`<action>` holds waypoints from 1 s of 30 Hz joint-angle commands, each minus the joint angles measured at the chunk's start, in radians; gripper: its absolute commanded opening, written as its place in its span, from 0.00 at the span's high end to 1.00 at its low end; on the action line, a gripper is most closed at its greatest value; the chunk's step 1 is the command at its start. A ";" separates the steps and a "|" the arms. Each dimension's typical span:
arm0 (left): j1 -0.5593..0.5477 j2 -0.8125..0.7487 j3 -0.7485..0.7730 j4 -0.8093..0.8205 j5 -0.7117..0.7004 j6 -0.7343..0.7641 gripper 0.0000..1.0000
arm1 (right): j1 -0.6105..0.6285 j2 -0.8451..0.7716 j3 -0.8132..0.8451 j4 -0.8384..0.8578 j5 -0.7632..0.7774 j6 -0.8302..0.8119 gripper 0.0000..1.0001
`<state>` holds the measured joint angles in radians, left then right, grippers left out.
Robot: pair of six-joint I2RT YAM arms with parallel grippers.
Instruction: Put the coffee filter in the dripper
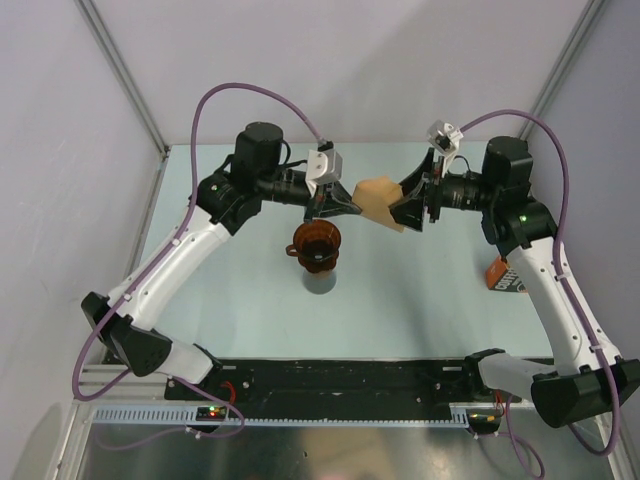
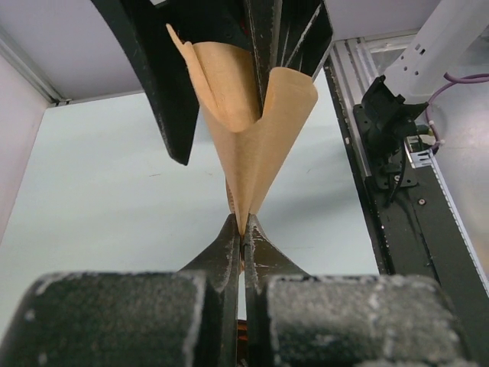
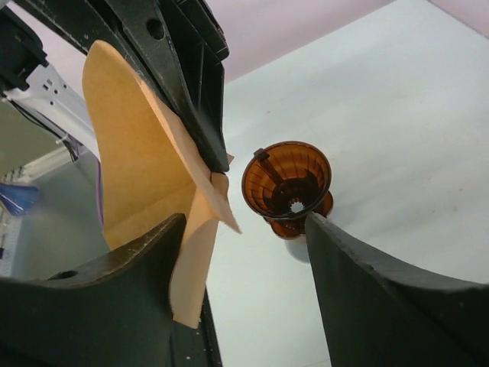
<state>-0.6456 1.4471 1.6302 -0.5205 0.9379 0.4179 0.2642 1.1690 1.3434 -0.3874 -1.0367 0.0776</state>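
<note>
The tan paper coffee filter hangs in the air between the two arms, above and right of the dripper. My left gripper is shut on the filter's pointed tip, and the cone fans out away from it. My right gripper is open, its jaws wide apart, with the filter lying against its left finger. The dark reddish-brown dripper stands upright below, its mouth empty. In the top view the right gripper meets the filter's wide end.
The dripper sits on a grey beaker mid-table. An orange-brown printed bag lies at the right beside the right arm. Grey walls close in the back and both sides, and a black rail runs along the near edge.
</note>
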 commanded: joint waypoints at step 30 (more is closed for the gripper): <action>0.022 -0.026 0.051 0.037 -0.205 -0.073 0.03 | -0.013 0.045 0.023 0.192 -0.009 0.168 1.00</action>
<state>-0.6243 1.4868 1.6878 -0.5186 0.8993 0.2825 0.2878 1.1870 1.3487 -0.3351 -1.0988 -0.0479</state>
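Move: The left fingers already hold the coffee filter by its narrow end; its middle lies about 4 cm to their right and 1 cm ahead. From the open right fingers the filter's middle is some 4 cm to the left and 1 cm back. The dripper stands about 7 cm to the left of the left hand, 3 cm ahead and roughly 20 cm below, with the carafe directly under the dripper. Ease the right gripper about 1 cm back and to the left, rolling it some 15 degrees about its fingers, and shut it on the filter's wall near the open rim. Only then spread the left fingers nearly full, freeing the narrow end, and slip the left hand about 2.5 cm forward; let the right roll partly back, keeping its pinch. ##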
